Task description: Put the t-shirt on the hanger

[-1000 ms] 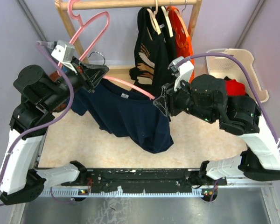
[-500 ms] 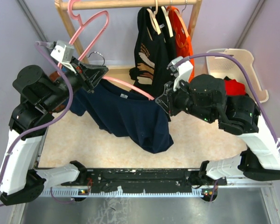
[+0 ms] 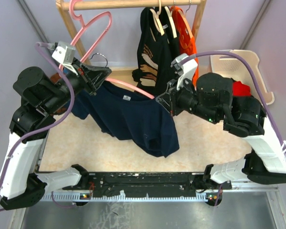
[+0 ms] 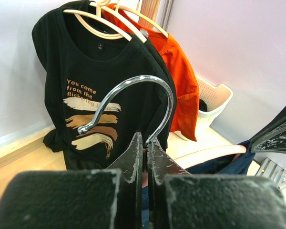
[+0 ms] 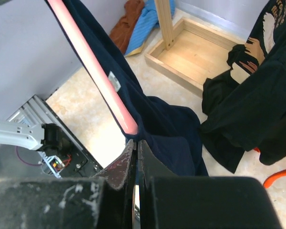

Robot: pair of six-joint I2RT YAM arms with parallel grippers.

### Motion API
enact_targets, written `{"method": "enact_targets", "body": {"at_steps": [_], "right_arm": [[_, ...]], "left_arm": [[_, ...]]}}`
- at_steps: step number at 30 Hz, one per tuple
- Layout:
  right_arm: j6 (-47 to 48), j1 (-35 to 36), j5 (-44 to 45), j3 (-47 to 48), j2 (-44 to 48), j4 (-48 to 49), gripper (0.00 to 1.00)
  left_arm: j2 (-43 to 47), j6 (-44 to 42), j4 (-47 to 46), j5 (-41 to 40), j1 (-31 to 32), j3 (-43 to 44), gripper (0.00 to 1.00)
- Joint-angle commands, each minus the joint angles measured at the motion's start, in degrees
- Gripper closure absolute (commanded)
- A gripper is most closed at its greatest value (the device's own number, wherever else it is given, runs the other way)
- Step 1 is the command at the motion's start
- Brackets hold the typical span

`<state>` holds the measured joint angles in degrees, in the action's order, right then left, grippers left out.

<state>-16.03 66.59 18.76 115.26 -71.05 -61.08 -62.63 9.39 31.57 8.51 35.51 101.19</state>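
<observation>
The dark navy t-shirt [image 3: 133,119] hangs over the pink hanger [image 3: 128,86], draped down toward the table; the right wrist view shows its fabric [image 5: 171,129] falling off the pink arm [image 5: 93,71]. My left gripper [image 3: 96,76] is shut on the hanger at the base of its silver hook [image 4: 133,83], with its tips [image 4: 145,143] pressed together. My right gripper [image 3: 161,101] is shut on the t-shirt's edge just under the right end of the hanger arm, where its tips [image 5: 136,143] pinch navy cloth.
A black shirt with tan print [image 3: 150,52] and an orange shirt [image 3: 186,33] hang on pale hangers from the wooden rail [image 3: 133,5]. An all-pink hanger [image 3: 93,28] hangs at the rail's left. A white basket [image 3: 243,67] holding something red stands at the right.
My right gripper has closed on the shirt's edge and shifted slightly up and left along the hanger's end. The left arm has held still.
</observation>
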Motion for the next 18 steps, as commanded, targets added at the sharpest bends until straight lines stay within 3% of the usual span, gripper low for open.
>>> {"method": "enact_targets", "body": {"at_steps": [1,18], "right_arm": [[2.3,0.3,-2.4,4.8,-1.6,6.7,1.0],[8.8,0.2,-7.3,20.2,-16.0,9.1,1.0]], "left_arm": [[0.4,1.5,-5.6,1.9,-0.1,-1.0,1.0],[0.4,3.6,-9.4,3.1,-0.1,-5.1,1.0]]}}
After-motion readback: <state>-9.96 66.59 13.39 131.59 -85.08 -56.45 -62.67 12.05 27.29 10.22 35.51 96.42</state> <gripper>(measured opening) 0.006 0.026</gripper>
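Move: Already pinching the t-shirt's collar edge, the right hand has the hanger's right end at its fingertips, 1 cm or so to the left. The hanger neck, gripped by the left hand, lies about 15 cm left, 3 ahead and 5 above; its hook is roughly 17 left, 6 ahead and 9 above, and the collar label 9 left, 1 ahead and about level. From the left hand the pinched edge is some 15 cm right, 3 back and 5 below. Drawing the pinched collar edge along the hanger's right arm towards its neck, the right hand goes about 6.5 cm left and 4.5 up, the climb levelling off while the leftward pull carries on, its shut fingers tipping up and swinging a little counter-clockwise. The left hand keeps its grip on the hanger neck and eases down and right, some 2 cm, towards it. ##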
